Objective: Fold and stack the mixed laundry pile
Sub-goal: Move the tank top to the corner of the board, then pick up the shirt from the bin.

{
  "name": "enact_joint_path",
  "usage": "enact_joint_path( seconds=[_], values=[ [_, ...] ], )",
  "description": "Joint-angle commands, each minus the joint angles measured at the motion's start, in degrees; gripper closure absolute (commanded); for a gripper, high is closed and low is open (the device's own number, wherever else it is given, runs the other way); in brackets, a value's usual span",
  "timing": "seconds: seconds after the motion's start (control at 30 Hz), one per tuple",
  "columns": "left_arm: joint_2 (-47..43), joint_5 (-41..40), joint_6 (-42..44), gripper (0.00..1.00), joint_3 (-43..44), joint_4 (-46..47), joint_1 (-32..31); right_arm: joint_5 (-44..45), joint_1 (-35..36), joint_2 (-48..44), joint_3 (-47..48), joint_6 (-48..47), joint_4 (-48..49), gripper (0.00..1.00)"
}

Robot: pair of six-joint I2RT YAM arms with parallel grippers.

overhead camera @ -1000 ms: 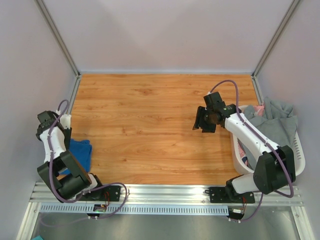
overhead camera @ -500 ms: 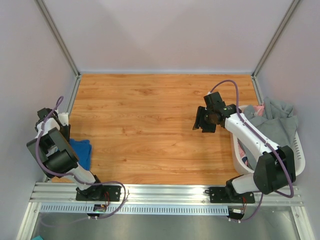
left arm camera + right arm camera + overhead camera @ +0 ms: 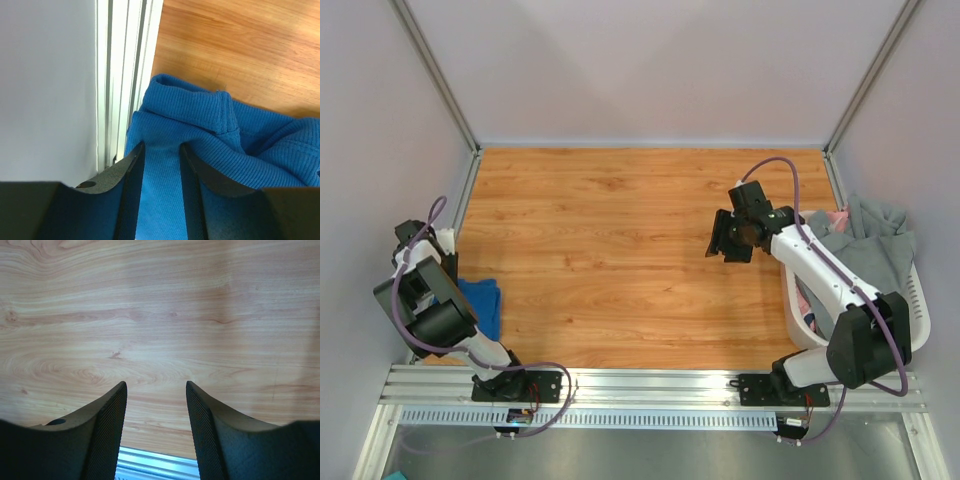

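Observation:
The bright blue garment (image 3: pixel 482 305) lies bunched at the table's left edge, by the left arm's base. In the left wrist view its ribbed hem (image 3: pixel 200 107) reaches the white rail, and the blue cloth fills the gap between the fingers of my left gripper (image 3: pixel 160 145), which is partly open. The long grey garment (image 3: pixel 875 245) hangs over the white basket (image 3: pixel 923 310) at the right, with a bit of pink cloth (image 3: pixel 837 216) behind it. Above bare wood, left of the basket, my right gripper (image 3: pixel 725 240) (image 3: pixel 156 382) is open and holds nothing.
A white rail (image 3: pixel 122 75) and the grey side wall run close along the blue garment's left side. The metal rail (image 3: pixel 155 467) at the table's near edge shows below the right fingers. Bare wooden tabletop (image 3: pixel 610 230) lies between the two arms.
The left arm has folded back towards the left wall, over the blue garment. The right arm has stayed still.

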Motion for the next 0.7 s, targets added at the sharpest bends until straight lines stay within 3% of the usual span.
enact_joint_path(
  seconds=[0.0,0.13,0.3,0.47,0.53,0.57,0.6,0.67],
  values=[
    [-2.8,0.8,-0.3,0.57,1.8,-0.3,0.8,0.3,-0.6,-0.5,3.3,-0.6,-0.2,0.46],
    [-6.2,6.4,-2.1,0.45,6.4,-4.7,0.8,0.4,-2.1,-1.8,7.2,-1.6,-2.3,0.46],
    [-8.8,12.2,-3.8,0.37,14.1,-12.0,-0.8,9.4,-11.6,-2.2,19.3,-4.2,-13.5,0.42],
    [-12.6,10.6,-2.0,0.24,15.7,-16.2,-11.8,15.4,-31.1,-1.3,24.4,-3.8,-17.6,0.29],
    [-13.5,10.0,-2.3,0.14,17.5,-17.6,-17.5,17.5,-36.2,-1.3,23.3,-2.3,-16.7,0.28],
    [-13.7,9.8,-2.7,0.13,19.4,-18.1,-19.2,19.7,-40.2,-1.3,22.4,-1.7,-15.6,0.27],
    [-13.8,10.1,-3.0,0.01,20.6,-19.2,-21.1,20.5,-41.7,-1.4,22.0,-1.3,-14.6,0.27],
    [-13.0,9.8,-3.3,0.0,24.7,-20.4,-26.0,24.6,-44.3,-1.4,21.3,-0.2,-11.7,0.25]
  ],
)
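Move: The blue tank top lies folded right under my left fingertips, which are near its far left edge; its middle is about 7 cm back, 4 cm to the right and 2 cm below. The side rail runs some 4 cm to the left of that hand. From my right hand, the grey cloth in the basket is about 26 cm to the right, nearly level in reach and some 5 cm lower; the pink cloth shows about 7 cm ahead and 23 cm to the right. I lift my left hand away from the tank top, some 15 cm up, reaching forward and then swinging right too, opening the fingers wide as they tip forward. Meanwhile I rise with my right hand and sweep it nearly 30 cm to the right until it is over the basket, turning it about 50 degrees clockwise and opening its fingers further, touching nothing there yet. ##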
